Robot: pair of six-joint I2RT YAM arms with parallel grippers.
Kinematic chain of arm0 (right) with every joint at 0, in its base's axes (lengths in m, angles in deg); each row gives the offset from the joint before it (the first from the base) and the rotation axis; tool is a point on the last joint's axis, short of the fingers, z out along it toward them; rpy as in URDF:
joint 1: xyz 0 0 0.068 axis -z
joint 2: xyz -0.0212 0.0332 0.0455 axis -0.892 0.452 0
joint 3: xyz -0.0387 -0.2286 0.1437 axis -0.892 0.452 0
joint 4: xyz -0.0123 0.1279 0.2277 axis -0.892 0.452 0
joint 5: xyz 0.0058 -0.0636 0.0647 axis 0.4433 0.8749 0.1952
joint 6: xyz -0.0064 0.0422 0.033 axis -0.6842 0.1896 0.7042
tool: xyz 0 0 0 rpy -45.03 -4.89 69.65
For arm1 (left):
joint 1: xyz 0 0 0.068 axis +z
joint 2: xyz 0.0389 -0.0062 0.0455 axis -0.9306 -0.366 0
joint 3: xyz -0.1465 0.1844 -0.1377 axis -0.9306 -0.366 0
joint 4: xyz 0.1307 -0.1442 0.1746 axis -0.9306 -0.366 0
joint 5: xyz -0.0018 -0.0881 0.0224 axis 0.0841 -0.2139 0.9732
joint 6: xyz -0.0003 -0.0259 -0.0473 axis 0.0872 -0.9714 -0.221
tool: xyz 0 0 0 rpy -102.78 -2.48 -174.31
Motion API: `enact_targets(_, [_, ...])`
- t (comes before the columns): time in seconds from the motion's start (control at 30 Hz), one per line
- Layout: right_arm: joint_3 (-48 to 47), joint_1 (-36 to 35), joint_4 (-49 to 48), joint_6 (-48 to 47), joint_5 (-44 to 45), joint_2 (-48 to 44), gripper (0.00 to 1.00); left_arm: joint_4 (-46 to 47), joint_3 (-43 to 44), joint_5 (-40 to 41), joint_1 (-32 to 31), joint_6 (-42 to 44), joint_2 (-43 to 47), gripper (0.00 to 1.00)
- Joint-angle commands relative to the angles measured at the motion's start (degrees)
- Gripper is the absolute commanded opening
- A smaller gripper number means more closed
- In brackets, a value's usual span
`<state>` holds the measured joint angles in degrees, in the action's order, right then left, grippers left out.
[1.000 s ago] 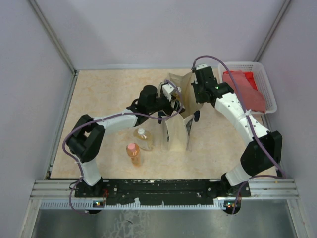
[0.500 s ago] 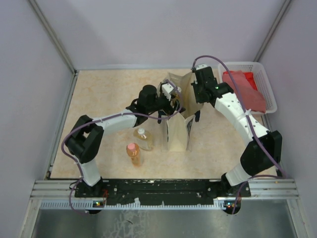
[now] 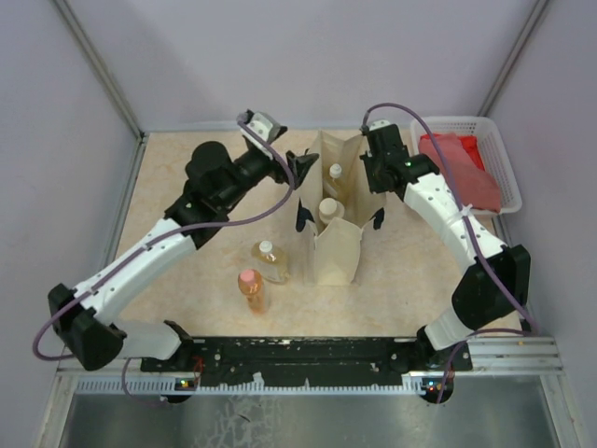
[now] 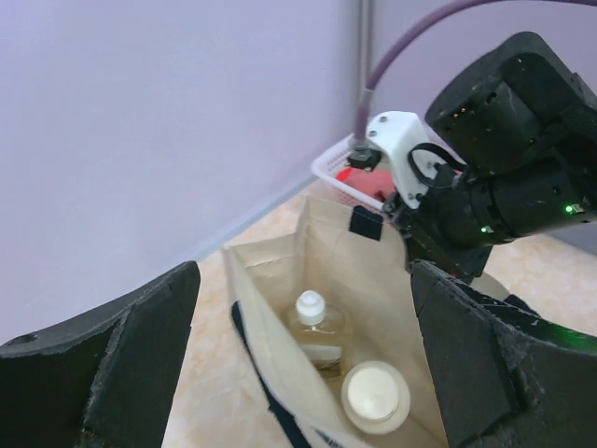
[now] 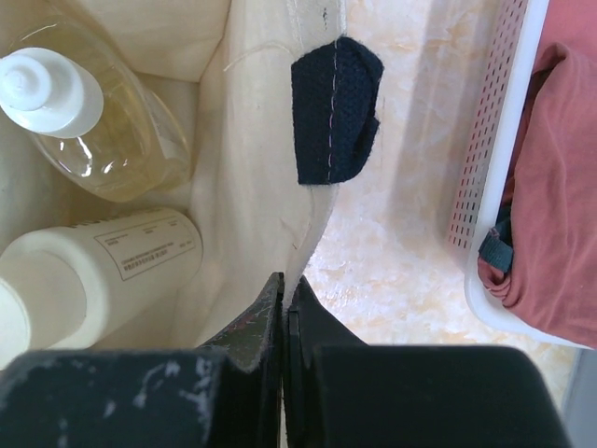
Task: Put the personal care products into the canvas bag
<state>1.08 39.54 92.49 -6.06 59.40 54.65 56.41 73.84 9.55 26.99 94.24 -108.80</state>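
The canvas bag (image 3: 338, 257) stands upright mid-table with its mouth open. Inside it an amber bottle (image 3: 334, 174) with a white cap and a cream bottle (image 3: 328, 211) show. Both also appear in the left wrist view, amber bottle (image 4: 315, 322) and cream bottle (image 4: 375, 394), and in the right wrist view, amber bottle (image 5: 89, 126) and cream bottle (image 5: 103, 261). A second amber bottle (image 3: 269, 261) and an orange bottle (image 3: 250, 289) with a pink cap stand left of the bag. My left gripper (image 3: 291, 166) hovers open and empty above the bag's back left. My right gripper (image 5: 287, 297) is shut on the bag's right rim.
A white plastic basket (image 3: 508, 177) holding a red cloth (image 3: 457, 168) sits at the back right, close behind my right arm. Grey walls enclose the table on three sides. The bag's dark strap patch (image 5: 336, 112) lies just beyond my right fingertips.
My left arm has pulled up and back to the left, away from the bag's mouth, with its jaws fully open. The cream bottle now shows inside the bag. The right arm has held still.
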Motion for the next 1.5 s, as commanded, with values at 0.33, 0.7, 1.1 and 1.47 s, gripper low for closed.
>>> enact_targets(0.33, [-5.93, -0.22, 3.71, -0.12, 2.59, 2.23, 0.0, -37.42, -8.63, 17.96, -0.3, -10.18, 15.63, 1.0])
enact_targets(0.7, [-5.89, -0.22, 4.61, -0.29, 2.53, 1.9, 0.0, -62.17, -4.7, 17.01, -0.3, -28.85, 10.52, 1.0])
enact_targets(1.1, [-3.4, -0.22, 3.9, -0.86, 2.35, -0.44, 0.0, -66.74, -0.8, 15.24, -0.25, -50.09, 7.94, 1.0])
enact_targets(1.47, [-2.6, -0.22, 3.81, -1.33, 1.99, -1.04, 0.0, -79.4, 4.57, 16.07, -0.3, -65.62, -2.61, 1.0])
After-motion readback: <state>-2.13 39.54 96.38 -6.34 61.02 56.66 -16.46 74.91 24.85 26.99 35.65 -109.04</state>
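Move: Some 12 cm back, 9 cm left and about 32 cm below the left hand stands the clear bottle with the white cap, the next product to fetch. The orange bottle with the pink cap is roughly 8 cm nearer the base than it and 3 cm farther left. The canvas bag lies level with the left hand, 8 cm to its right, its middle about 25 cm down. From the right hand, the clear bottle is about 16 cm back, 23 cm left and 13 cm lower. Swinging away from the canvas bag, the empty left hand drops some 23 cm while travelling about 12 cm left and 12 cm back to the clear bottle. The wrist tips through roughly 80 degrees and turns counter-clockwise so the wide-open fingers point down close over its white cap; the descent checks briefly, then resumes. The right hand keeps the bag's right rim pinched and stays in place. ##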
